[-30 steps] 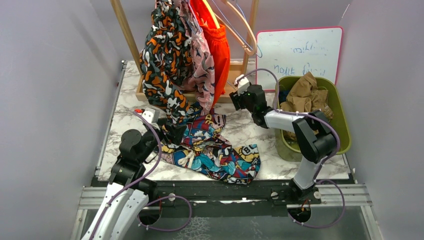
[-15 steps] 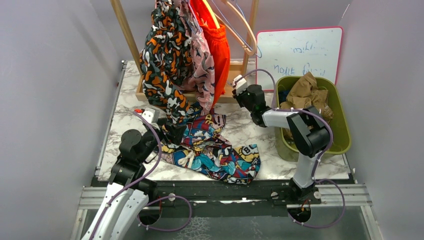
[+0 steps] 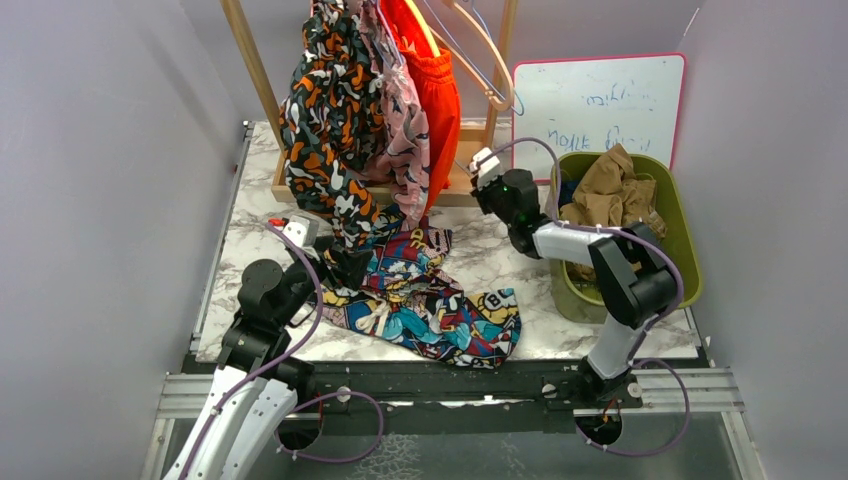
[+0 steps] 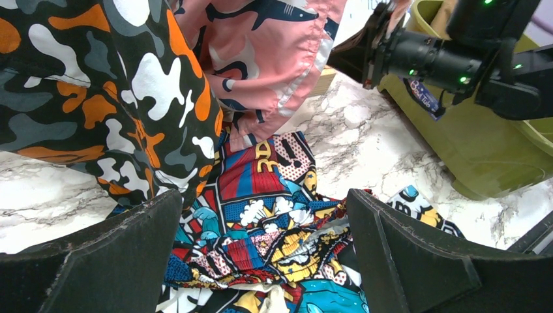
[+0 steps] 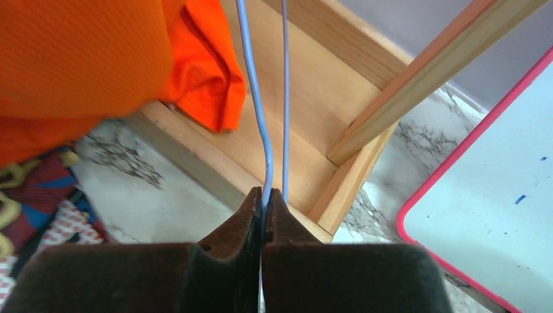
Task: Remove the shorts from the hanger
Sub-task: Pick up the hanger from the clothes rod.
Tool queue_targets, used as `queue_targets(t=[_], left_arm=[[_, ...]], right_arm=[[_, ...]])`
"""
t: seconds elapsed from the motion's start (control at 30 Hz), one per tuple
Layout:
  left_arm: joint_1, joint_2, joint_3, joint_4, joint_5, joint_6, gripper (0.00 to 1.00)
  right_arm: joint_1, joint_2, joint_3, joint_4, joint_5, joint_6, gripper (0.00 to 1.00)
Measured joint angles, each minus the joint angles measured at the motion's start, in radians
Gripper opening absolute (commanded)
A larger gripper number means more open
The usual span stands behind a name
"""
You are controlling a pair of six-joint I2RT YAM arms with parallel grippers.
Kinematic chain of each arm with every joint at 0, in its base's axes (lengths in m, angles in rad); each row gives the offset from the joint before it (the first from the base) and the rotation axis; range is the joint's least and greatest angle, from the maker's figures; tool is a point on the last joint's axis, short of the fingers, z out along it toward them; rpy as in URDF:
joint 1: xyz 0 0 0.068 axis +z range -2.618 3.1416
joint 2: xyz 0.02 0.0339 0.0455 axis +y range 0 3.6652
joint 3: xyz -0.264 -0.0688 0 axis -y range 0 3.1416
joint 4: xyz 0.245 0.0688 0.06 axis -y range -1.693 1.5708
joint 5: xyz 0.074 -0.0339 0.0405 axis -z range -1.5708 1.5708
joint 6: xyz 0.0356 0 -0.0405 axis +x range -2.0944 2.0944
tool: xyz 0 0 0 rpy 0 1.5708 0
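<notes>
The multicolour print shorts (image 3: 430,300) lie crumpled on the marble table. My left gripper (image 3: 345,262) is open and empty, its jaws wide on either side of their bunched waistband (image 4: 274,241). Blotch print shorts (image 3: 325,130), pink print shorts (image 3: 400,130) and orange shorts (image 3: 440,90) hang on the wooden rack (image 3: 255,70). My right gripper (image 3: 487,170) is shut on the thin blue wire of a hanger (image 5: 251,98), at the rack's base beside the orange shorts (image 5: 98,65). Tan shorts (image 3: 610,190) sit in the green bin.
The green bin (image 3: 680,250) stands at the right, a pink-framed whiteboard (image 3: 600,100) leans behind it. Empty hangers (image 3: 490,60) hang at the rack's right end. The rack's wooden base (image 5: 313,117) lies just beyond my right fingers. Grey walls enclose the table.
My right gripper has shifted slightly to the right while staying shut on the hanger wire. The left arm and the shorts on the table have not moved.
</notes>
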Motion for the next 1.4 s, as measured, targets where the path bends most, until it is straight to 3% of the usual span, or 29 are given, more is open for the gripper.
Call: queue_targets(t=[0.63,0.97,1.4], left_arm=[[0.0,-0.003,0.0,0.0,0.0,0.002,0.99],[0.0,0.003,0.0,0.0,0.0,0.002,0.99],[0.0,0.005,0.0,0.0,0.0,0.002,0.99]], right_arm=[[0.0,-0.467,-0.076,-0.48,-0.053,0.541,0.01],[0.0,-0.637,-0.126,-0.636,-0.018,0.625,0.01],[0.0,-0.827,-0.11,-0.853,-0.068,0.614,0.01]])
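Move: The right hand already pinches the blue hanger and takes it to the free space between the colourful shorts and the green bin, about 16 cm back, 5 cm right and 10 cm up. The shorts lie some 14 cm back and 12 cm left of the hand, the bin roughly 5 cm back and 29 cm right, the rack's right post foot 12 cm ahead and 2 cm right, all lower. From the left hand, that space is about 9 cm ahead, 28 cm right, nearly level. Keeping its pinch, the right hand draws the hanger back about 17 cm and up 10, tipping fingers down. ##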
